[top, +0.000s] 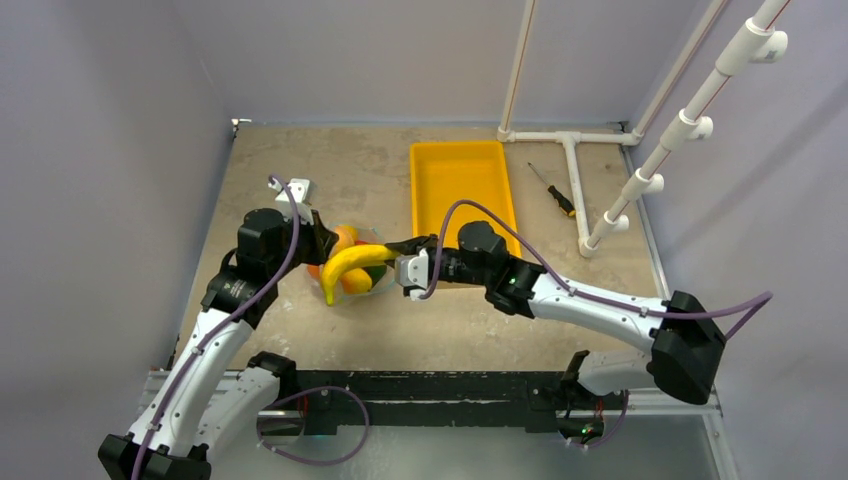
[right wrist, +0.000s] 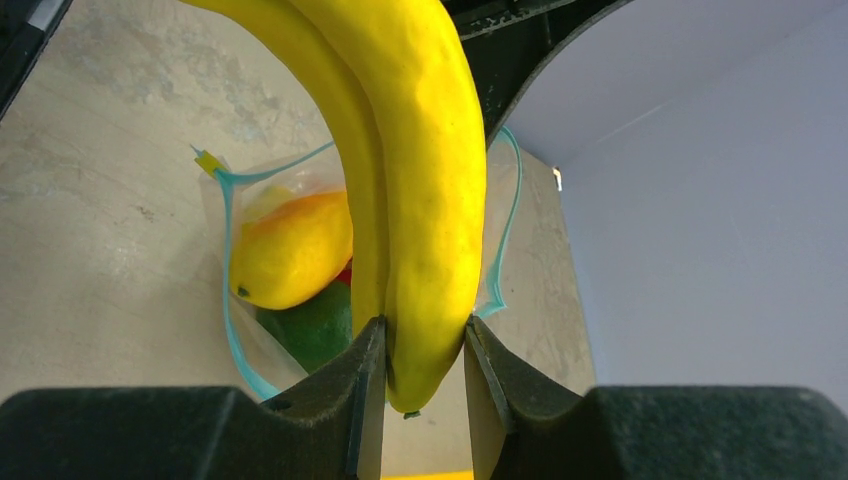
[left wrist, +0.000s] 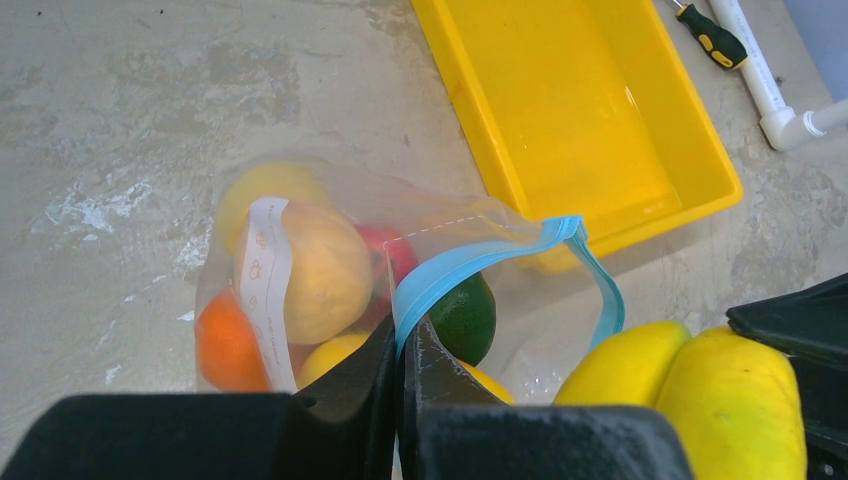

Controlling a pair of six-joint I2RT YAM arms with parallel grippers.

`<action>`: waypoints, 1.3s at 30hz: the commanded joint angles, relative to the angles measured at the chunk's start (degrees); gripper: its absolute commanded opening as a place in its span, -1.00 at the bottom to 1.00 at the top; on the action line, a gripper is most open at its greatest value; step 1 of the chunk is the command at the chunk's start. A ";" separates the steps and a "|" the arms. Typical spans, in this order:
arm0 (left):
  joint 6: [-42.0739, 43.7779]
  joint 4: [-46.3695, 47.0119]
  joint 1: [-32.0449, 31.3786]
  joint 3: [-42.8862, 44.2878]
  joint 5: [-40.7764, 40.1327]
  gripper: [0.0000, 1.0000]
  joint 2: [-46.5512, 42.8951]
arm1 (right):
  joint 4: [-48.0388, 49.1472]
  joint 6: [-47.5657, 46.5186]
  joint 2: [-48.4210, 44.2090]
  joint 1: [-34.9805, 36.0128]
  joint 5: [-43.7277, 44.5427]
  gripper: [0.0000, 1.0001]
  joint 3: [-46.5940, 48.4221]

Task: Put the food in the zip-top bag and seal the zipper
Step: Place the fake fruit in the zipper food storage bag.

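The clear zip-top bag (left wrist: 430, 215) lies on the table with its mouth held open. Inside it I see an orange (left wrist: 225, 345), a pale yellow fruit (left wrist: 320, 270), a dark green avocado (left wrist: 465, 318) and a bit of red. My left gripper (left wrist: 405, 335) is shut on the teal-blue zipper (left wrist: 480, 258) at one edge of the mouth. My right gripper (right wrist: 425, 335) is shut on the tip of the yellow bananas (right wrist: 430, 180), which hang over the bag's mouth. From above, the bananas (top: 350, 265) lie across the bag between the left gripper (top: 325, 243) and the right gripper (top: 392, 252).
A yellow rectangular tray (top: 462, 180) with nothing in it stands just behind the right gripper. A screwdriver (top: 555, 192) lies to its right. A white pipe frame (top: 575, 180) rises at the back right. Walls close in the table's left and far sides.
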 commanded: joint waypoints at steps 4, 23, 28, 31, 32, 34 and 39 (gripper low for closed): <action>1.01 1.50 -0.26 -0.87 0.86 -1.00 0.04 | 9.33 1.42 3.63 0.26 0.38 -1.00 -1.29; 1.31 1.68 -0.26 -0.78 1.26 -1.00 1.60 | 18.94 10.83 8.66 -2.19 9.53 -1.00 -5.57; 1.27 1.68 -0.24 -0.76 1.32 -1.00 1.54 | 16.38 10.81 10.30 -2.46 14.16 -1.00 -4.83; 1.37 1.77 -0.26 -0.69 1.17 -1.00 1.41 | 15.37 11.50 11.64 -2.46 16.86 -1.00 -4.10; 1.37 1.81 -0.22 -0.76 1.21 -1.00 1.37 | 15.41 12.32 12.07 -2.46 17.71 -1.00 -3.83; 1.33 1.77 -0.25 -0.73 1.41 -1.00 1.28 | 14.70 14.00 13.18 -2.54 18.80 -1.00 -2.50; 1.33 1.92 -0.25 -0.82 1.85 -1.00 0.96 | 11.73 17.97 17.30 -2.55 21.94 -1.00 1.56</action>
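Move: The right hand holds the bananas by one end. The bag's open mouth is centred about 5 cm to its left, 1 cm ahead and some 8 cm below. In the bag, the mango lies about 9 cm left, 1 cm ahead and 17 cm down, the avocado 4 cm left, 3 cm ahead and 18 cm down. The yellow tray's middle is roughly 22 cm ahead, 16 cm right. From the left hand, that mouth is 6 cm right, 3 cm back, 5 cm lower. Still pinching the bananas by the end, the right hand brings them against the blue zip rim and into the bag's mouth: first down with a touch of left, then forward and down again, about 9 cm lower and 7 cm farther out in all, swinging some 20 degrees clockwise. The left fingers stay shut on the rim, holding the bag open. ##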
